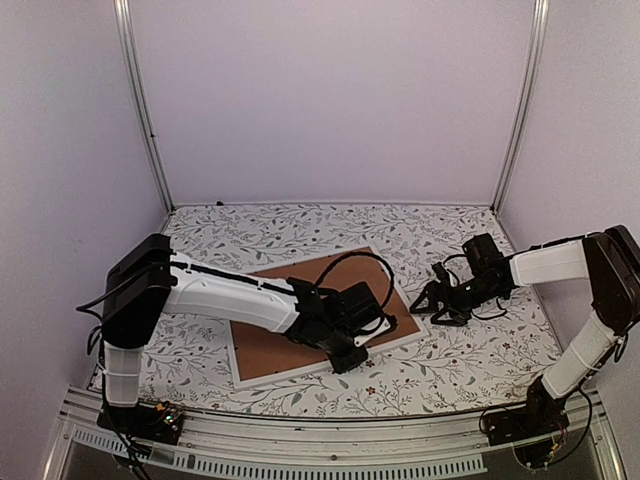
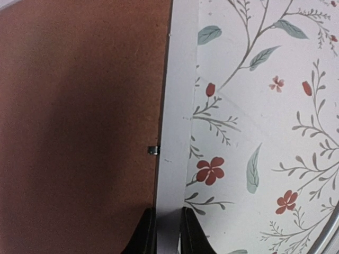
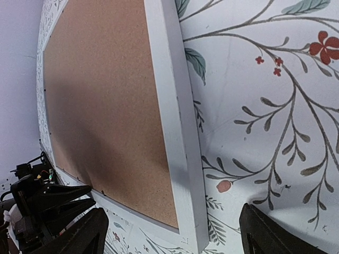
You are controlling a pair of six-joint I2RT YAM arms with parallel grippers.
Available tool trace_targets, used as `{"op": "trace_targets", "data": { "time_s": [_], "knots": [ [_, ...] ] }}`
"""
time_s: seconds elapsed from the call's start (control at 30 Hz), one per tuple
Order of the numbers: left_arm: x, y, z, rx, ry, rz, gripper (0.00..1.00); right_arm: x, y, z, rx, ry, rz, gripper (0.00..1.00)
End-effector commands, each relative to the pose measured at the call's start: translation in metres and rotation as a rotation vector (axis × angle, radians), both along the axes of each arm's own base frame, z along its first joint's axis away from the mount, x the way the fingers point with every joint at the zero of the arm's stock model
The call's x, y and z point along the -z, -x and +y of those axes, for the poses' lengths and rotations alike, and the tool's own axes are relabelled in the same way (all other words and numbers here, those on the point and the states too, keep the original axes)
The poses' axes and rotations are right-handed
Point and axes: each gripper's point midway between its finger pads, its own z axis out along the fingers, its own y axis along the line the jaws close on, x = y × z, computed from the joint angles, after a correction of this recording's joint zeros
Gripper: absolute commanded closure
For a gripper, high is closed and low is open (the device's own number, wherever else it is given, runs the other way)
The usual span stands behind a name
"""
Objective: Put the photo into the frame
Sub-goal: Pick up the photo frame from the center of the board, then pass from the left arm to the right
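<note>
The white frame lies face down on the flowered cloth, with the brown backing board filling its back. The photo is hidden. My left gripper is at the frame's near right edge. In the left wrist view its jaws are shut on the white rail, one finger on the board side and one on the cloth side. My right gripper hovers just beyond the frame's right corner. Its fingers stand wide open, either side of that corner, touching nothing.
A small metal tab sits where the backing board meets the rail. The flowered cloth covers the table. White walls and metal posts enclose the back and sides. A black cable loops over the board.
</note>
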Motion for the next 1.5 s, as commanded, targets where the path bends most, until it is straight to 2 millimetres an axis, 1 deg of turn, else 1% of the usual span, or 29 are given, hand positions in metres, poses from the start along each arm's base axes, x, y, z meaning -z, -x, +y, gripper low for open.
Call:
{"op": "trace_targets", "data": {
  "time_s": [0.0, 0.23, 0.4, 0.47, 0.53, 0.6, 0.73, 0.9, 1.13, 1.2, 1.3, 1.37, 1.43, 1.47],
  "knots": [
    [-0.034, -0.006, 0.002, -0.04, 0.079, 0.017, 1.0, 0.019, 0.011, -0.005, 0.009, 0.02, 0.066, 0.11],
    [-0.052, -0.008, -0.003, -0.036, 0.127, 0.024, 1.0, 0.019, 0.021, 0.0, 0.005, -0.036, 0.086, 0.13],
    [-0.059, -0.01, -0.006, -0.038, 0.147, 0.026, 1.0, 0.017, 0.03, 0.007, 0.008, -0.115, 0.108, 0.15],
    [-0.06, -0.01, -0.006, -0.04, 0.15, 0.027, 1.0, 0.015, 0.033, 0.011, 0.006, -0.159, 0.117, 0.17],
    [-0.06, -0.011, -0.006, -0.044, 0.15, 0.029, 1.0, 0.012, 0.036, 0.016, 0.001, -0.208, 0.13, 0.22],
    [-0.058, -0.01, -0.006, -0.046, 0.148, 0.033, 1.0, 0.012, 0.039, 0.018, 0.004, -0.237, 0.147, 0.28],
    [-0.053, -0.009, -0.004, -0.056, 0.141, 0.042, 1.0, 0.009, 0.038, 0.022, 0.005, -0.273, 0.15, 0.41],
    [-0.044, -0.006, 0.002, -0.076, 0.127, 0.053, 1.0, 0.0, 0.031, 0.024, 0.016, -0.285, 0.131, 0.56],
    [-0.035, -0.002, 0.007, -0.085, 0.114, 0.049, 1.0, -0.015, 0.021, 0.025, 0.027, -0.292, 0.094, 0.7],
    [-0.034, -0.003, 0.008, -0.089, 0.109, 0.043, 0.96, -0.019, 0.02, 0.026, 0.027, -0.295, 0.088, 0.74],
    [-0.036, -0.005, 0.01, -0.106, 0.108, 0.023, 0.83, -0.024, 0.02, 0.025, 0.029, -0.298, 0.079, 0.79],
    [-0.04, -0.008, 0.011, -0.122, 0.113, 0.008, 0.71, -0.027, 0.021, 0.025, 0.029, -0.298, 0.077, 0.8],
    [-0.044, -0.011, 0.011, -0.134, 0.113, -0.019, 0.57, -0.032, 0.022, 0.025, 0.026, -0.301, 0.073, 0.82],
    [-0.046, -0.012, 0.01, -0.139, 0.111, -0.036, 0.52, -0.033, 0.023, 0.025, 0.028, -0.299, 0.082, 0.82]
  ]
}}
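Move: The left hand already pinches the frame's near bar; the frame's near right corner is about 17 cm to its right and 6 cm ahead, roughly level. A metal clip sits some 5 cm right and 2 cm ahead of that hand, and the brown board's middle some 12 cm ahead and 9 cm left. From the open right hand, the same corner is about 4 cm back, 1 cm left and 2 cm lower. Still pinching the near bar, the left hand lifts about 2.5 cm and holds while the right hand comes back some 3.5 cm and left 2 cm, rolling about 15 degrees, and shuts its fingers on the frame's near right corner. The right hand then raises that corner about 2 cm as the left fingers open off the bar. ##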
